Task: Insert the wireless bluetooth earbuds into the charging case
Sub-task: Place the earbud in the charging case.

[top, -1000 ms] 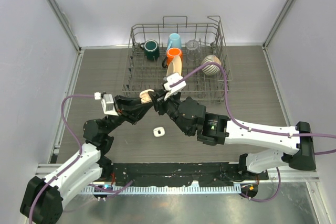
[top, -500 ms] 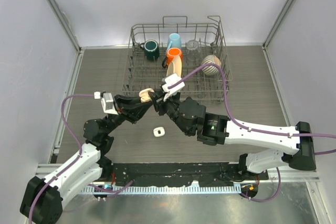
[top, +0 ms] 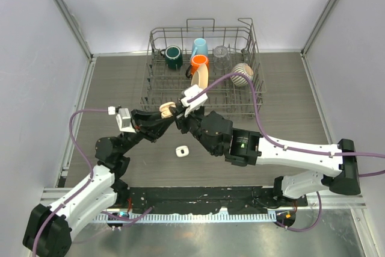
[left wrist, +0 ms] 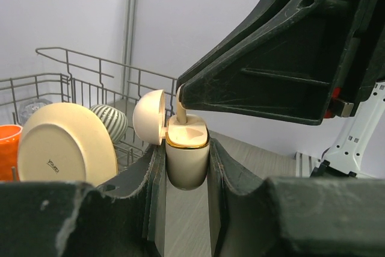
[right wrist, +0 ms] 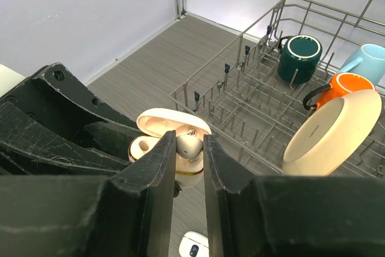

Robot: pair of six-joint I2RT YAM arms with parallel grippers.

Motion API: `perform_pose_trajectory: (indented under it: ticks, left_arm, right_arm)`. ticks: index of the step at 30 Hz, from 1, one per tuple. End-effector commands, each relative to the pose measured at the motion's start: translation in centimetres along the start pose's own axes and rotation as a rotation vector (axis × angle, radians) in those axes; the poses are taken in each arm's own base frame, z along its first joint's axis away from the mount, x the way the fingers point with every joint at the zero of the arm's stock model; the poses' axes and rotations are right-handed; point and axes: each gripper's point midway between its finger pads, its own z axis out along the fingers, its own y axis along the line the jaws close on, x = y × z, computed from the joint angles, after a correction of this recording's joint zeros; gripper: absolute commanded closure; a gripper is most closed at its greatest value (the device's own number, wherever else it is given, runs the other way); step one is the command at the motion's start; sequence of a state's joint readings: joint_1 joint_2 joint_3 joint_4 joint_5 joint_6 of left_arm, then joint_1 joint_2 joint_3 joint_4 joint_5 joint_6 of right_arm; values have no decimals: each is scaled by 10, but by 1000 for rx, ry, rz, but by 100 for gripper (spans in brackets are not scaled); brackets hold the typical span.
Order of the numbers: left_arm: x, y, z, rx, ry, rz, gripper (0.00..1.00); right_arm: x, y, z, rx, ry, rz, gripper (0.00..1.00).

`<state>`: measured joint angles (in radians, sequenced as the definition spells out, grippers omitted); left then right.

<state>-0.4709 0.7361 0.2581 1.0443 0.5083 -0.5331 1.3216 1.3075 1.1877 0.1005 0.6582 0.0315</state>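
The charging case (left wrist: 186, 156) is cream with a gold rim, and its lid (left wrist: 149, 117) is swung open to the left. My left gripper (left wrist: 185, 170) is shut on its body and holds it upright above the table. My right gripper (right wrist: 189, 148) is shut on one pearly earbud (right wrist: 192, 142), which sits at the case's open mouth (right wrist: 142, 147) with its stem (left wrist: 180, 110) reaching into a well. In the top view both grippers meet at the case (top: 165, 110), in front of the rack. No other earbud is in view.
A small white rounded object (top: 181, 151) with a dark mark lies on the table below the grippers. Behind them the wire dish rack (top: 157, 91) holds a green mug (top: 174, 57), an orange mug (top: 200, 61), a blue mug (top: 200, 46), a cream dish (top: 199, 78) and a striped bowl (top: 242, 75).
My right gripper is still at the case with the earbud. The left gripper and the case stay where they were.
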Motion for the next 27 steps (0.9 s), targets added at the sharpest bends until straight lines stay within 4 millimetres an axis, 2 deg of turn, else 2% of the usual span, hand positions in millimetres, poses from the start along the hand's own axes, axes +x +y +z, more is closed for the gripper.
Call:
perform_pose_trajectory:
  ticks: [1, 3, 4, 8, 10, 14, 16, 19, 22, 23, 26, 27]
  left_arm:
    - [-43, -12, 6, 48, -125, 171, 100]
    - [-42, -14, 4, 54, -126, 192, 100]
    - [-41, -15, 3, 63, -123, 213, 100]
    - [-40, -14, 2, 62, -121, 227, 100]
    - [-39, -13, 3, 61, -119, 228, 100]
    - [-41, -12, 3, 58, -123, 235, 100]
    - [-40, -12, 4, 55, -121, 233, 100]
    - [-40, -12, 4, 55, -121, 231, 100]
    - [-39, -12, 3, 56, -118, 225, 100]
    - [-38, -12, 3, 55, -117, 221, 100]
    - [-37, -11, 2, 53, -115, 215, 100]
    - [-36, -12, 2, 54, -112, 212, 100]
  right_arm:
    - [1, 14, -1, -49, 41, -22, 99]
    - [-6, 17, -1, -60, 35, -15, 99]
    - [-1, 17, -3, -68, 60, -32, 99]
    - [-6, 25, -4, -109, 79, -31, 99]
    - [-2, 28, -4, -123, 101, -35, 99]
    - [-1, 33, -5, -150, 117, -21, 87]
    - [-1, 35, -6, -157, 120, -13, 84]
    - [-4, 36, -7, -163, 114, 3, 76]
    - [-9, 35, -8, -161, 105, 24, 63]
    - [-14, 33, -9, -161, 96, 33, 53]
    - [-29, 24, -10, -157, 68, 88, 36]
    - [-33, 21, -10, -155, 58, 106, 35]
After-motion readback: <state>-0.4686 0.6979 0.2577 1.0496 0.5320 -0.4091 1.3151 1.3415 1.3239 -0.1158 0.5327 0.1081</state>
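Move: The right hand still holds the earbud by its head, stem end at the open charging case; the case's middle is about 1 cm ahead, 1 cm left and 2 cm below that hand. The left fingers still grip the case, its middle some 1 cm ahead, 1 cm right and 1 cm up from them. From the right hand, the cream plate stands roughly 23 cm ahead, 8 cm right and 18 cm lower; a second white case lies almost straight below, about 30 cm down. The right hand eases left and back towards the case, about 1.5 cm each way by the end, first rising slightly and then sinking again to bring the earbud down into its slot while turning a few degrees counter-clockwise; only then do its fingers spread from nearly shut to more than half open, letting go of the earbud and coming to straddle the case. The left hand keeps its pinch on the case, lifting it just under 1 cm and tilting it some 10 degrees, forward side up, before holding it steady. ##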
